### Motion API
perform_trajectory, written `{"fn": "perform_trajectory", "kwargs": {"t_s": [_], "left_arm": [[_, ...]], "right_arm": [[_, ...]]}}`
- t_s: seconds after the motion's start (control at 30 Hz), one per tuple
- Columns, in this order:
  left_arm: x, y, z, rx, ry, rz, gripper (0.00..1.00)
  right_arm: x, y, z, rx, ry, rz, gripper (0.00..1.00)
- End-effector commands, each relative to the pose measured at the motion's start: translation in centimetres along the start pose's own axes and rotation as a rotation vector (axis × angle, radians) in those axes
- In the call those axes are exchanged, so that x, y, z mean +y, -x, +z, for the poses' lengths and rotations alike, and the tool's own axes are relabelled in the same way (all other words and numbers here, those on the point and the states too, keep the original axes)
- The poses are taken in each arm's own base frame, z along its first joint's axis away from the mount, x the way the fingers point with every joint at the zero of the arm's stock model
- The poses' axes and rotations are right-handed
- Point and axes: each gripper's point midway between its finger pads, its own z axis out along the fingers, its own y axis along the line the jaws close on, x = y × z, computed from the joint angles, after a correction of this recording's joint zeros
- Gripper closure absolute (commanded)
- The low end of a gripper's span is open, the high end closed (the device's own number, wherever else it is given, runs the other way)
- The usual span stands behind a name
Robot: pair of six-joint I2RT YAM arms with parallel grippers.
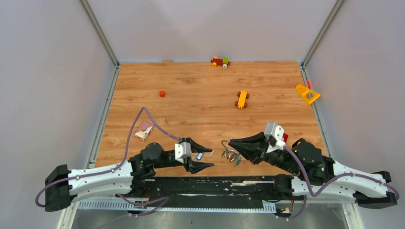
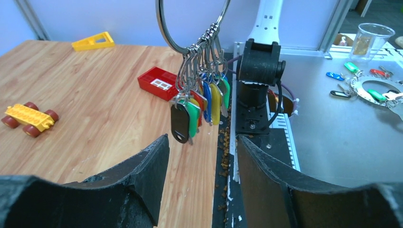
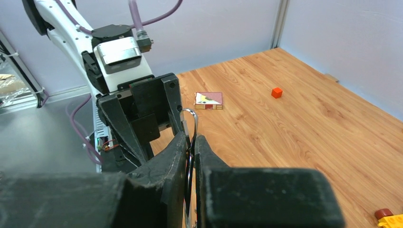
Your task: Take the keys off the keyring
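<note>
My right gripper (image 1: 230, 141) is shut on the thin silver keyring (image 3: 190, 114) and holds it above the table's near edge. In the left wrist view the keyring (image 2: 164, 28) is a big wire loop. From it hang the keys (image 2: 199, 107) on small rings, with black, green, red, blue and yellow tags. In the top view the keys (image 1: 231, 156) dangle just below the right fingertips. My left gripper (image 2: 202, 142) is open, with nothing between its fingers. It faces the bunch from the left, a short gap away and slightly below. A small blue-and-white piece (image 1: 199, 155) shows between its fingers.
On the wooden table lie a yellow wheeled brick (image 1: 242, 99), a red cube (image 1: 162, 93), a small toy vehicle (image 1: 220, 61), a yellow wedge (image 1: 307, 94) and a small card box (image 1: 143, 130). A red flat block (image 2: 159, 84) lies behind the keys. Loose tagged keys (image 2: 375, 90) and a plastic cup (image 2: 373, 38) sit beyond the table.
</note>
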Motion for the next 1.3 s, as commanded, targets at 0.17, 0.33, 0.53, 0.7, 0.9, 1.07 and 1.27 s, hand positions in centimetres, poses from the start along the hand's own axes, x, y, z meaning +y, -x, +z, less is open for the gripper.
{"fn": "perform_trajectory", "kwargs": {"t_s": [0.17,0.33,0.53,0.7,0.9,1.07,1.27], "left_arm": [[-0.1,2.1,1.6,-0.079,-0.021,0.027,0.39],[-0.2,2.0,1.9,-0.08,-0.029,0.015,0.4],[-0.8,1.4,2.5,-0.068,-0.068,-0.005,0.46],[-1.0,0.4,2.8,-0.042,-0.08,-0.019,0.51],[-0.9,0.1,2.8,-0.033,-0.078,-0.02,0.57],[-1.1,-0.3,2.7,-0.019,-0.087,-0.023,0.68],[-1.3,-1.0,2.7,0.009,-0.099,-0.033,0.85]], "right_arm": [[2.0,2.9,0.6,-0.089,0.103,0.037,1.0],[2.4,2.9,0.8,-0.091,0.124,0.036,1.0],[2.9,3.0,1.2,-0.101,0.144,0.037,1.0],[3.3,3.2,1.4,-0.105,0.163,0.041,1.0],[3.6,3.3,1.4,-0.109,0.179,0.044,1.0],[3.6,3.3,1.3,-0.114,0.181,0.046,1.0],[3.5,3.5,1.0,-0.122,0.176,0.049,1.0]]}}
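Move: The left hand, open, goes for the black key tag, nearest of the bunch: about 6 cm to its right, 2 cm ahead and 2 cm lower. The other key tags hang some 9 cm to its right, level front to back; the keyring's middle is about 8 cm right, 2 cm ahead and 4 cm up. A dropped blue tag lies about 5 cm ahead, 4 cm left and 22 cm below. From the right hand, the black tag is about 12 cm below, 2 cm left, 1 cm back. The left fingertips close around the hanging black tag at the end, after the hand eases about 2.5 cm right and as far down towards it. Meanwhile the right hand, still gripping the keyring, brings the bunch in about 3 cm left and as much back, turning some 10 degrees counter-clockwise before settling. ##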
